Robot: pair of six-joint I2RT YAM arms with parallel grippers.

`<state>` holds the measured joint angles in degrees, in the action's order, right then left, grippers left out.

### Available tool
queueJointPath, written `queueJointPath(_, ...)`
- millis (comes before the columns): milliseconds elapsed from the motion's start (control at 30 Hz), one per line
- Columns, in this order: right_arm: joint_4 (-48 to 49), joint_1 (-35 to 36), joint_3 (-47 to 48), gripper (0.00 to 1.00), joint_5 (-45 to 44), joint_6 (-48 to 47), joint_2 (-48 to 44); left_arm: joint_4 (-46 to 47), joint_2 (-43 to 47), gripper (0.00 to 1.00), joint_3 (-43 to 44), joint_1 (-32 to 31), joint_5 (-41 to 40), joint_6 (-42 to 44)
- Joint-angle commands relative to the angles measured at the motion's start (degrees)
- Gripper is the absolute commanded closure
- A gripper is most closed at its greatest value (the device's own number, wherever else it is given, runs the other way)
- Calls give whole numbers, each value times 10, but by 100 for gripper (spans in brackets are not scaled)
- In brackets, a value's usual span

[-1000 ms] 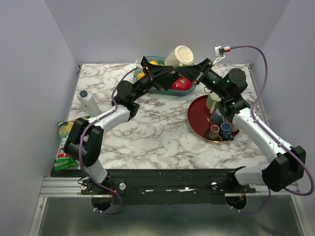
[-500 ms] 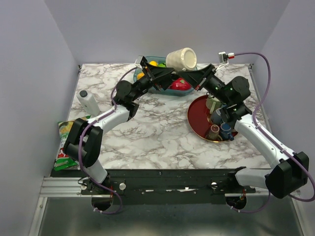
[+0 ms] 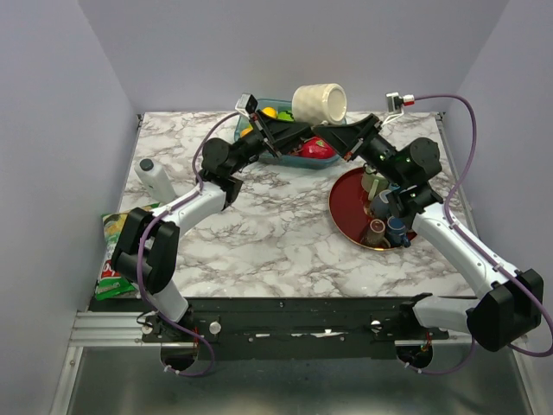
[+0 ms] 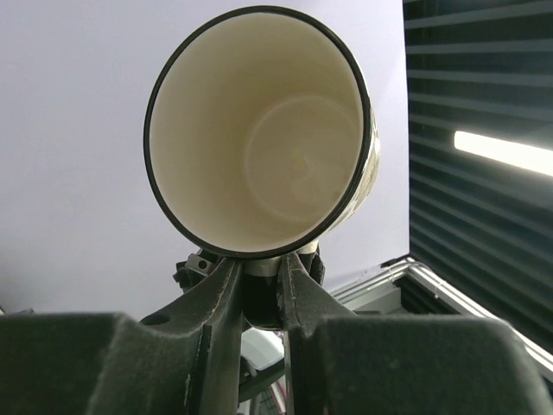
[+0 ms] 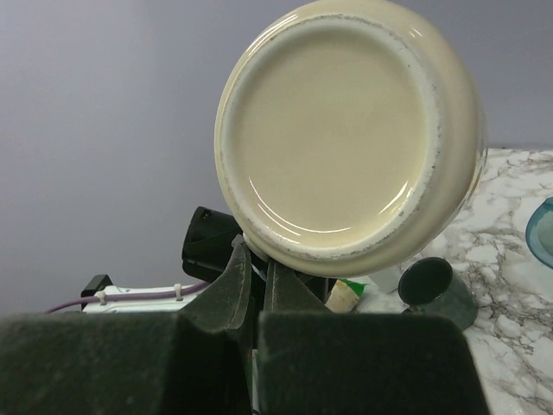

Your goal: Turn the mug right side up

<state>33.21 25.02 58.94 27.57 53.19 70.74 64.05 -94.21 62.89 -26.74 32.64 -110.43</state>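
A cream mug hangs in the air above the back of the table, lying on its side. Its mouth faces my left wrist camera and its base faces my right one. My right gripper comes from the right and is shut on the handle under the mug. From the left, my left gripper has its fingers drawn in on the same handle, a pale piece of which shows between the tips.
Under the arms a teal bowl holds fruit and a red item. A dark red plate carries several small cups. A white bottle and a green snack bag lie left.
The mug has turned from base-up toward lying on its side. My left gripper's jaws have narrowed from wide open onto the handle. My right wrist has shifted right.
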Motion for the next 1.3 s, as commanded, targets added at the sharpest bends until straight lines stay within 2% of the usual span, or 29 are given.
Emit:
queueJointPath(0,-48,1,-5,99,51,-19,-5,59,19,81,60,25,-38,9)
queueJointPath(33,-50,1,-4,99,50,-19,-4,59,18,83,63,25,-36,13)
queueJointPath(133,-55,1,-1,99,48,-19,-3,60,15,100,72,25,-27,14)
queueJointPath(467,-101,1,12,99,34,-16,9,54,12,100,74,24,-19,27)
queueJointPath(567,-131,1,25,81,23,-18,13,33,16,100,73,24,-14,43)
queueJointPath(600,-134,1,27,63,20,-17,15,28,18,100,71,24,-15,49)
queueJointPath(633,-138,1,28,56,14,-14,16,23,18,100,66,24,-16,51)
queueJointPath(700,-148,0,35,47,9,-11,21,20,19,100,59,24,-18,51)
queueJointPath(900,-181,0,61,35,1,-8,40,0,23,100,41,25,-14,62)
queueJointPath(1033,-218,-1,63,25,-19,-26,34,-77,43,100,38,31,-2,137)
queueJointPath(1133,-270,-8,59,20,-48,-45,20,-188,72,100,37,41,-2,244)
queueJointPath(1233,-328,-16,49,13,-98,-71,-3,-333,106,100,48,47,-25,385)
queueJointPath(1267,-373,-18,49,11,-115,-78,-8,-410,114,100,53,48,-34,428)
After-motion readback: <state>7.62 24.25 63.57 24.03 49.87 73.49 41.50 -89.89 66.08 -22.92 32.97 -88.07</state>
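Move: The white mug is in the air with both hands at its handle. Its body sits about 3 cm ahead of and 5 cm above each hand, 2 cm to the left hand's right and straight above the right sideways. From the left hand, the grey mug stands roughly 23 cm left, 2 cm ahead and 36 cm below, the fruit basket about 20 cm ahead, 1 cm left and 36 cm below. The red plate is some 22 cm right, 3 cm back and 39 cm below the right hand. The white mug's handle stays clamped in the left fingers while the right fingers open wide and let go; the right hand drops about 8 cm, easing forward and tipping its fingertips down some 20 degrees. After a slight lift, the left hand carries the mug some 3 cm forward and then down as much, its fingertips dipping and swinging forward. ##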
